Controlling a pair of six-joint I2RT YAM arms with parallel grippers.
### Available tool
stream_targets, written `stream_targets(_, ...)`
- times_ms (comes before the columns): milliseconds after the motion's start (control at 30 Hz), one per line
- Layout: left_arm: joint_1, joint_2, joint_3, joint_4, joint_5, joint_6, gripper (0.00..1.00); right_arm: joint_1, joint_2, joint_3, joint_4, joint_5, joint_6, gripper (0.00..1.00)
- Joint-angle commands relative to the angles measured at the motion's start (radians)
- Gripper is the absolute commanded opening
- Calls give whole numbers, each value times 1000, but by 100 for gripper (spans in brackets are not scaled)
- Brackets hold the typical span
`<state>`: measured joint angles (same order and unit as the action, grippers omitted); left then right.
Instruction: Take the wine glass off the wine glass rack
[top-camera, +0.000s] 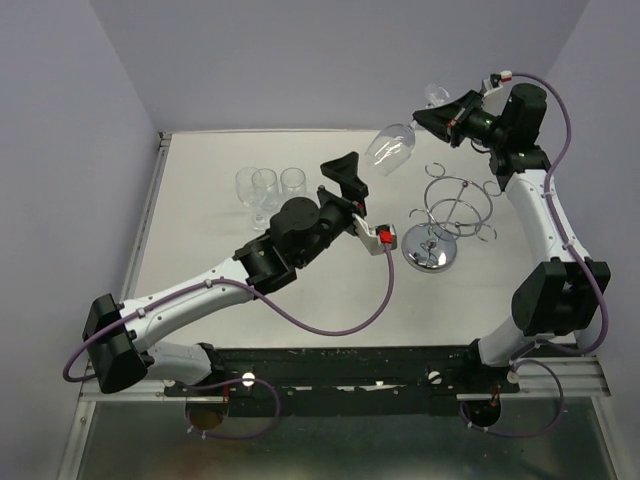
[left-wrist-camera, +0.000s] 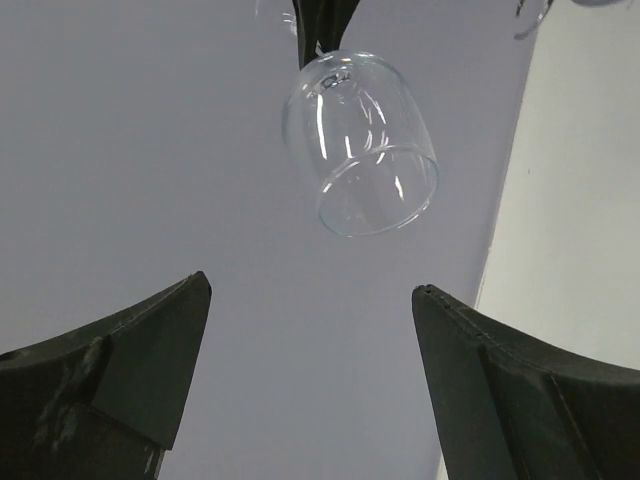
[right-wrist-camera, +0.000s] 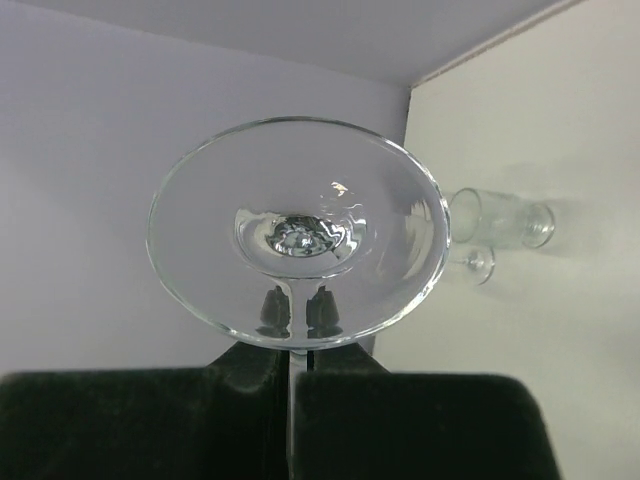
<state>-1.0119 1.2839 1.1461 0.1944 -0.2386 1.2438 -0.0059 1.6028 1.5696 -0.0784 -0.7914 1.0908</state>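
Note:
The clear wine glass (top-camera: 390, 150) hangs tilted in the air, up and to the left of the chrome wine glass rack (top-camera: 455, 212), and touches none of its wire loops. My right gripper (top-camera: 423, 116) is shut on the glass's stem. In the right wrist view the round foot (right-wrist-camera: 297, 230) fills the middle, with the stem pinched between the dark fingers (right-wrist-camera: 400, 420). My left gripper (top-camera: 348, 180) stands open just below and left of the bowl. From the left wrist the bowl (left-wrist-camera: 360, 145) hangs above the spread fingers (left-wrist-camera: 500, 390), apart from them.
Three more glasses (top-camera: 265, 186) stand together at the back left of the white table (top-camera: 200, 260); the right wrist also sees these glasses (right-wrist-camera: 500, 220). The rack's mirrored disc base (top-camera: 430, 252) rests right of centre. Lilac walls close in the back and sides.

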Motion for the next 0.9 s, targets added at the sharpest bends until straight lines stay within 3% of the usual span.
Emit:
stream_targets(0, -1, -15, -74, 91, 38, 169, 99, 6, -21, -81, 107, -83, 254, 1)
stream_targets(267, 1, -24, -52, -12, 78, 134, 99, 35, -27, -168, 207, -83, 322, 1)
stream_targets(867, 9, -15, -68, 23, 78, 229, 99, 90, -60, -215, 200, -100, 353, 1)
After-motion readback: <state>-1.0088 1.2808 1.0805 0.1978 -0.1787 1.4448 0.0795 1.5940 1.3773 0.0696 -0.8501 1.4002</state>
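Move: The right hand still pinches the wine glass by its stem; the waiting open left gripper lies about 14 cm back, 11 cm to its left and nearly level. From the left hand, the glass's bowl is some 9 cm ahead, 6 cm right and 3 cm lower. The rack's middle stands roughly 4 cm ahead of the left hand, 20 cm to its right and 20 cm below. Right hand carries the wine glass about 5 cm left, down and slightly back towards the open left gripper. ##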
